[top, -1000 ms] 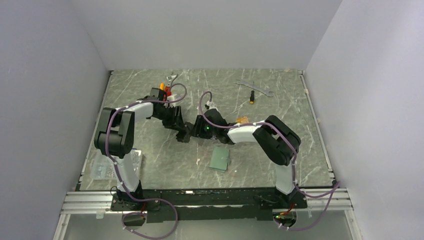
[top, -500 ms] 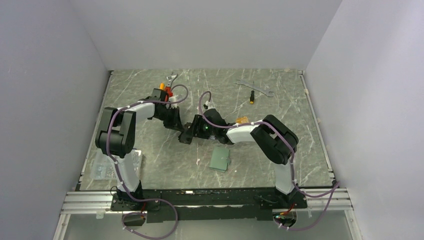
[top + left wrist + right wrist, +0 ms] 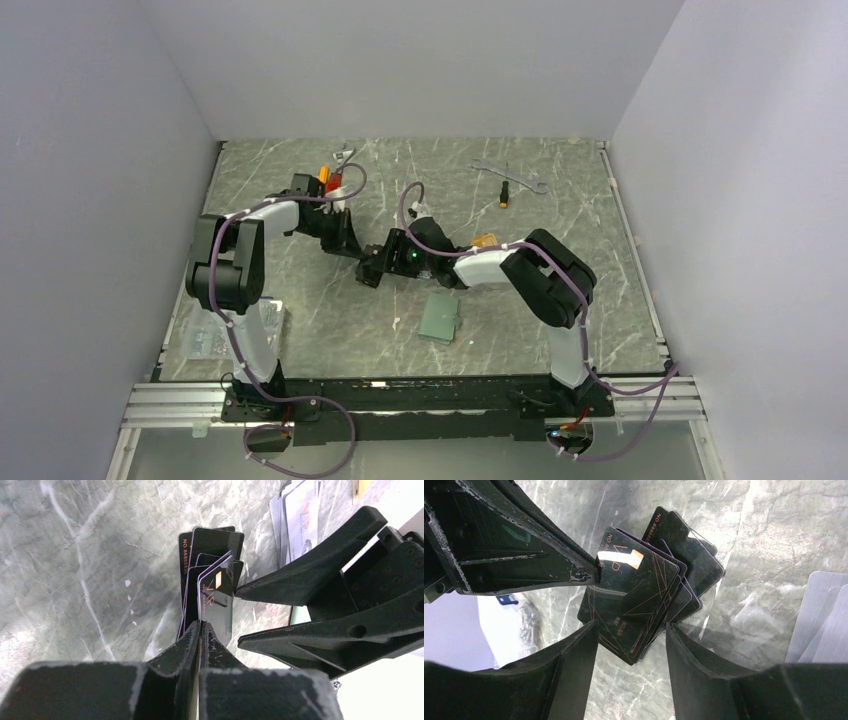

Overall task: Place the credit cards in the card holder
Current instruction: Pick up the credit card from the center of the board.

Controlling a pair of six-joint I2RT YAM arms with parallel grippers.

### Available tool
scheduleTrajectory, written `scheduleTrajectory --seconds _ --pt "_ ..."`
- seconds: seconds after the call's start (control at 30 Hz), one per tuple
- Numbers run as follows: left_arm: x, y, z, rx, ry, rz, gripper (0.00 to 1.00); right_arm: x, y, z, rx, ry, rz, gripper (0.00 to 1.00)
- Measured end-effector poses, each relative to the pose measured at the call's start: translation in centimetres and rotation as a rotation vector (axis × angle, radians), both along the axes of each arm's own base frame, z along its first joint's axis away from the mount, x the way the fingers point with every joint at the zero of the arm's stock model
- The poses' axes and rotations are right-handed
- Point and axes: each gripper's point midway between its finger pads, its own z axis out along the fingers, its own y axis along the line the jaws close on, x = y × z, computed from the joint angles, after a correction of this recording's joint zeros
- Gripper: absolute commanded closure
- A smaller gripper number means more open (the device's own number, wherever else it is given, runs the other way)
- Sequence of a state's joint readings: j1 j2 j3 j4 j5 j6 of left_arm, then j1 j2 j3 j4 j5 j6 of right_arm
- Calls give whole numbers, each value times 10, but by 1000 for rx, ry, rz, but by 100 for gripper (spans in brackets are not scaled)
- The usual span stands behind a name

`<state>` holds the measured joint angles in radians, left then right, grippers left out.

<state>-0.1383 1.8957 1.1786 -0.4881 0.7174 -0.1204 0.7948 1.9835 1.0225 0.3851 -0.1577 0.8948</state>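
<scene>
A fanned stack of black credit cards [image 3: 659, 595] lies on the marble table. My left gripper [image 3: 200, 625] is shut on the edge of the top black card [image 3: 216, 587], which has an orange chip, and tilts it up. In the right wrist view the left fingers [image 3: 549, 565] pinch that card's edge. My right gripper [image 3: 630, 626] is open, its fingers on either side of the stack's near end. From above, both grippers [image 3: 363, 264] meet over the cards and partly hide them. The sage-green card holder [image 3: 440, 317] lies apart, nearer the arm bases.
Silver-grey cards [image 3: 824, 615] lie beside the black stack, and an orange card [image 3: 485, 240] shows by the right arm. Wrenches [image 3: 508, 172] and a screwdriver [image 3: 505, 195] lie at the back. A bag of screws [image 3: 200, 340] sits at the front left.
My left gripper has shut on the top black card. My right gripper has opened a little wider. The left arm's wrist rose slightly.
</scene>
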Motion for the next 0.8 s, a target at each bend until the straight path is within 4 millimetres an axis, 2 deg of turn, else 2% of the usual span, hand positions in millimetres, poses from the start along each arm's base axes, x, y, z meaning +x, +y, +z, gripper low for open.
scheduleTrajectory --seconds 0.17,0.23,0.53,0.67,0.8 --pt "0 -2 0 -24 -7 -6 93 0 -2 1 36 9 -4 42" --pt "-1 -2 -2 -25 -10 -4 90 0 -3 1 56 18 -8 43" --pt "0 2 -19 81 -41 -4 56 2 -5 1 103 48 -28 44" --pt "0 1 -14 140 -86 -52 53 3 -10 0 134 68 -53 47" --pt "1 10 -8 209 -149 -114 55 4 -15 -1 161 91 -76 51"
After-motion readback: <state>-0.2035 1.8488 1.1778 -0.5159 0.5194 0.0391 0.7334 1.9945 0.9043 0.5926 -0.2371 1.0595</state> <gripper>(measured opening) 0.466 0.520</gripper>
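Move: The black credit card is already pinched by its left long edge and held tilted: its middle lies some 3 cm to the left hand's right, 1 cm back and 1 cm lower. The rest of the black stack is right beneath it, about 3 cm below this hand, and the white cards lie about 15 cm to this hand's right, level with it. From the right hand the card is about 4 cm to the left, 1 cm back and 1 cm below. The black card is lowered back towards its stack by the left hand, which sinks just under 2 cm and opens its shut fingers to about half, letting go of the left edge. That hand then rises about 1 cm and edges left, tipping some 15 degrees, its fingers steeper. The right hand, fingers still half open, draws right about 1.5 cm, away from the card, rolling roughly 10 degrees flatter. ##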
